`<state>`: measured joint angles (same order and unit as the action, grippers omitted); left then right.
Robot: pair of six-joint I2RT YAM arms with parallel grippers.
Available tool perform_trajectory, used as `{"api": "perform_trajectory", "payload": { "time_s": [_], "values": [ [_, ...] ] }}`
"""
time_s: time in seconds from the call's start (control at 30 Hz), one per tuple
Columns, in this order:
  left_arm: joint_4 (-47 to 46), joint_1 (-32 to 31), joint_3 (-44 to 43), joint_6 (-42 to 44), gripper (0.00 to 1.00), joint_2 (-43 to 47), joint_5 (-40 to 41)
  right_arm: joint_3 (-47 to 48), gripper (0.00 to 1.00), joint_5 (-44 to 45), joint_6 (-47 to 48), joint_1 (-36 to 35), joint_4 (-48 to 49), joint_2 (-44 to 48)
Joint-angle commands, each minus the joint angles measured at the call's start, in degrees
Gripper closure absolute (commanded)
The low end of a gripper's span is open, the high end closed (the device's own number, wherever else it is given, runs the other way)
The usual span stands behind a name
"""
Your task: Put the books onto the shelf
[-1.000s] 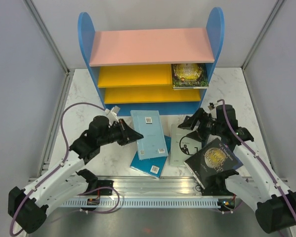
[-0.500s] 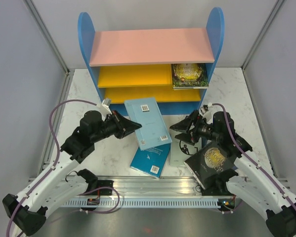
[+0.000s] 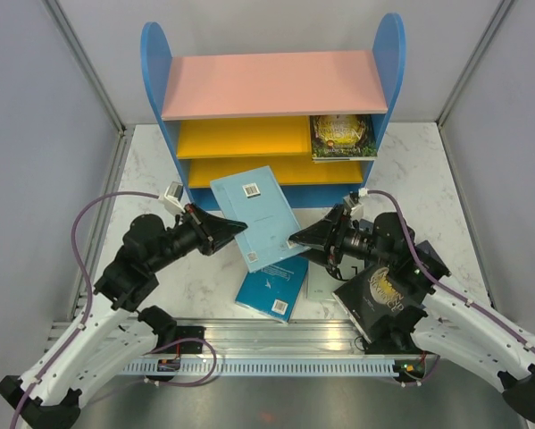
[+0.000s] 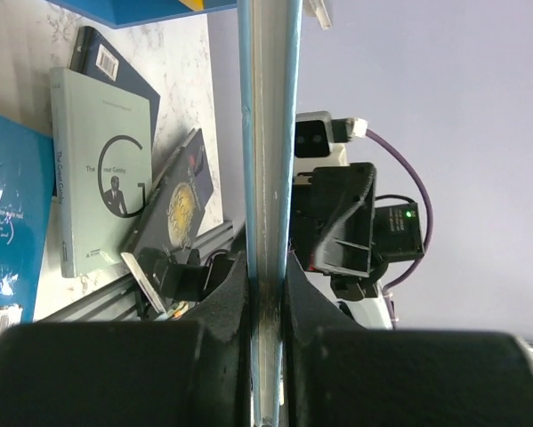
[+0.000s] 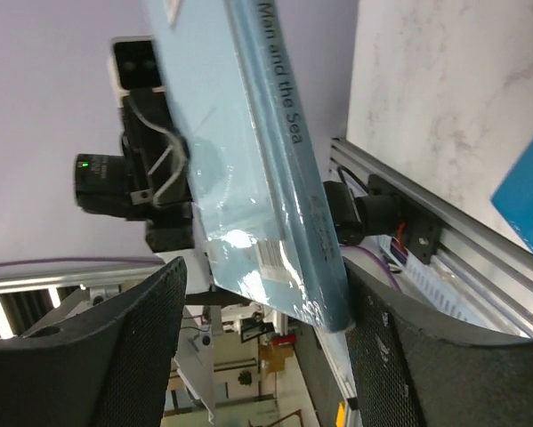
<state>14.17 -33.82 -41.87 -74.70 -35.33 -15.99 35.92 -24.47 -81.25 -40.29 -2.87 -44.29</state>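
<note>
My left gripper is shut on the left edge of a pale blue book and holds it tilted above the table in front of the shelf. In the left wrist view that book runs edge-on between the pinching jaws. My right gripper is open, its fingers straddling the book's lower right corner with a gap on one side. A dark green and gold book lies on the shelf's upper yellow board. On the table lie a teal book, a grey-white book and a black-and-gold book.
A navy book lies under the grey-white one. The shelf's blue side panels stand at either end. Grey walls close in the table on both sides. An aluminium rail runs along the near edge by the arm bases.
The left gripper has lifted the pale blue book off the teal one and tilted it toward the shelf. The right gripper has swung left until its fingers straddle the book's corner.
</note>
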Motion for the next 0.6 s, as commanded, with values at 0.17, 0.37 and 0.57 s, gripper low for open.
{"api": "perform_trajectory", "payload": {
  "time_s": [0.17,0.37,0.57],
  "values": [
    [-6.3,0.2,2.3,-5.0,0.98,5.5,2.6,0.6,0.47,10.3,-7.4,-7.2,18.7,-0.1],
    [-5.6,0.2,2.9,-5.4,0.98,6.5,2.5,1.0,0.71,13.1,-7.3,-10.5,22.6,-1.0],
    [-1.4,0.2,1.7,-3.6,0.95,6.0,2.1,2.9,1.00,14.5,-5.5,-10.7,20.3,-0.6]
  ]
}}
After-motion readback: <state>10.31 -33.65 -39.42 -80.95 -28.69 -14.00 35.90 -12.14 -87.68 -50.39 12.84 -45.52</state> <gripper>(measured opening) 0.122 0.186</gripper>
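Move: The light blue book is already in the left fingers, its middle some 4 cm right of that hand and 2 ahead, about level. From the right hand, still open around its near right corner, the book's middle lies about 7 cm left, 4 ahead and 4 above. On the table nearly 30 cm below, the blue book lies about 7 cm left of the right hand and 1 back; the grey-green book 9 right and 4 ahead. The right fingers close from wide open to a pinch on the light blue book's spine by its near right corner, as the hand rises about 6 cm, drifts a little left and rolls its left side up some 10 degrees. The left hand keeps its grip on the far side of the spine and lifts about 3 cm, easing slightly left and back. ##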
